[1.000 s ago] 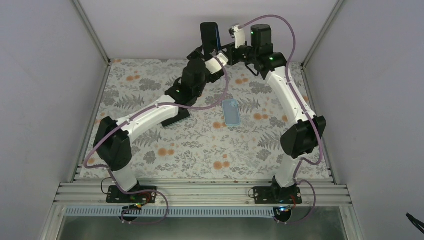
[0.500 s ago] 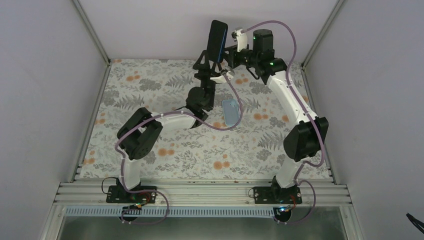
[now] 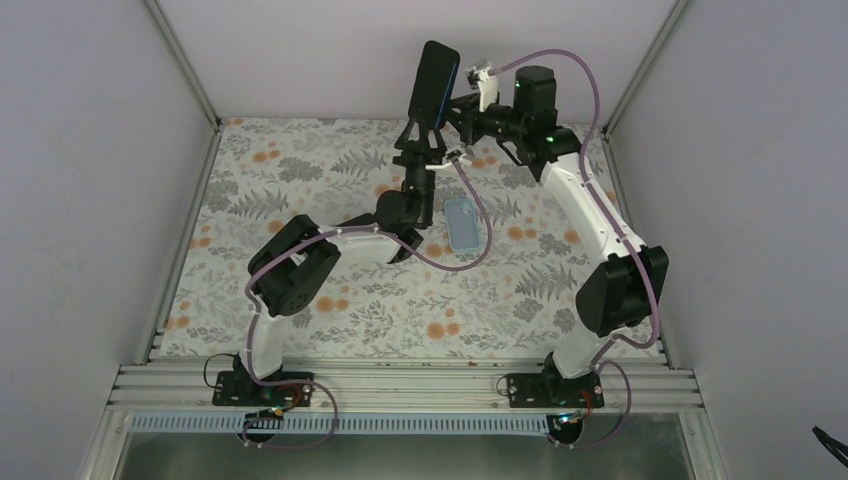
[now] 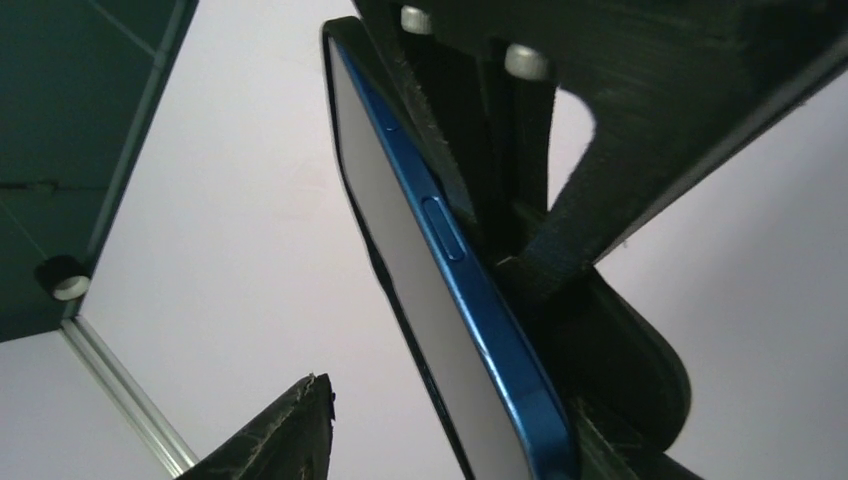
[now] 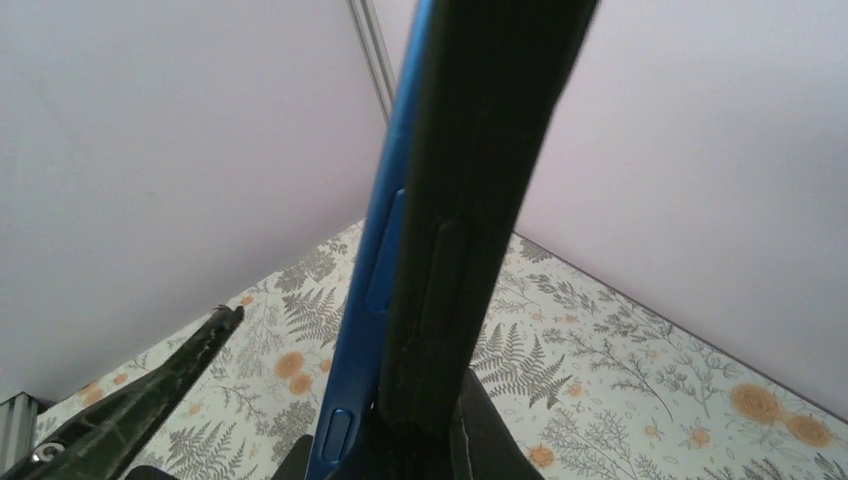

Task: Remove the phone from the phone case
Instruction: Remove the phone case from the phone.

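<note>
My right gripper is shut on the phone, a black slab with a dark-blue edge, and holds it upright in the air above the table's far edge. The phone's blue side with its buttons runs along my right gripper. My left gripper reaches up from below, its jaws open around the phone's lower end. In the left wrist view the phone stands between the jaws of my left gripper, with one fingertip clearly apart from the screen. The pale-blue phone case lies flat on the table.
The table carries a floral cloth, with grey walls on three sides and an aluminium frame rail along the near edge. The left arm's elbow hangs over the cloth, left of the case.
The left arm has turned its gripper under the phone, and its jaws have narrowed around the phone. The right arm has tilted the phone slightly right.
</note>
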Available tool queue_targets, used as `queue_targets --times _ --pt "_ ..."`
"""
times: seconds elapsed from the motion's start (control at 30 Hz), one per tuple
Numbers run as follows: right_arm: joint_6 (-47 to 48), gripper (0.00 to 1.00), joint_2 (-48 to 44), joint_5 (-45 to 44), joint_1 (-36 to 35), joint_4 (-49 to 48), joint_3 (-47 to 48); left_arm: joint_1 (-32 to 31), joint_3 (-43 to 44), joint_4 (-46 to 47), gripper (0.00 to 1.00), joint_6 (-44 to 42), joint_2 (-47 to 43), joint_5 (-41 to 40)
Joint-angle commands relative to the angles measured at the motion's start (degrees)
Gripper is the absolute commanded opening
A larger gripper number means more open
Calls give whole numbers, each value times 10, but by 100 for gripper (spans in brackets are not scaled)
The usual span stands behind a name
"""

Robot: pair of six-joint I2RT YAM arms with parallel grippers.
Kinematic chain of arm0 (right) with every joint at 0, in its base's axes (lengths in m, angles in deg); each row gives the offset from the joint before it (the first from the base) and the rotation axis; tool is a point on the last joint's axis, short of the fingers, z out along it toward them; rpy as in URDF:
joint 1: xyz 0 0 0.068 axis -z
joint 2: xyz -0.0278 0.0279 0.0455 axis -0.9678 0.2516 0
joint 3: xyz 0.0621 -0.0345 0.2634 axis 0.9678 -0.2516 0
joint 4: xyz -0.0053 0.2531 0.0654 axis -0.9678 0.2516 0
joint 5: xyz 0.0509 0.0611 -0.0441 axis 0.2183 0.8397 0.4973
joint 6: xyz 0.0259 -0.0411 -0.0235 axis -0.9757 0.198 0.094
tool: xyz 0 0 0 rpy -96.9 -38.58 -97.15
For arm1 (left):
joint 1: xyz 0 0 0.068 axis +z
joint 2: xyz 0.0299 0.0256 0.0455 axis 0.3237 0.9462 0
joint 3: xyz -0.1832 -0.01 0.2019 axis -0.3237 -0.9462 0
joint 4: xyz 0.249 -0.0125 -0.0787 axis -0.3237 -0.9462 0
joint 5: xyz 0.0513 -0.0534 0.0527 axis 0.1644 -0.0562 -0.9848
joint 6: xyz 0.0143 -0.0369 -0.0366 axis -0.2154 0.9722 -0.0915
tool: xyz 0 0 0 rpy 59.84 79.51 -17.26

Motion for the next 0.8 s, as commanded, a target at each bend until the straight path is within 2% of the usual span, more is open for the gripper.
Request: queue_targets --times 0.0,0.3,0.4,0.5,0.63,0.77 --pt "44 3 -5 80 -11 130 -43 22 38 122 46 -29 -12 -28" --pt "59 3 -4 106 -15 144 -54 17 78 108 34 -22 10 -33" --pt "56 3 2 120 -16 147 -53 11 91 108 21 -28 20 -29" --pt "45 3 17 147 -18 158 -42 6 113 109 17 -38 33 -25" --pt "47 3 23 129 -22 158 -53 -5 140 123 13 -61 44 -14" --pt "34 3 16 80 -21 137 -72 -13 144 137 3 -80 44 -5"
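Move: Ahead of the left hand, the half-uncased phone stands raised, its lower end between the open fingers and its middle roughly 5 cm farther out, 1 cm right and 4 cm higher. The right hand pinches the black case at the phone's right side; the phone's middle is about 2 cm ahead of that hand, 3 cm left and 3 cm above. The clear case lies on the table, some 9 cm right of the left hand, 1 cm back and 36 cm below. Closing from about half open, the left fingers pinch the phone's lower end as the left hand shifts about 2.5 cm to the right, dipping around 1.5 cm and then rising partway back. The right hand keeps its shut grip on the black case, sinking about 1 cm and partly recovering, then drifting about 1 cm right. ##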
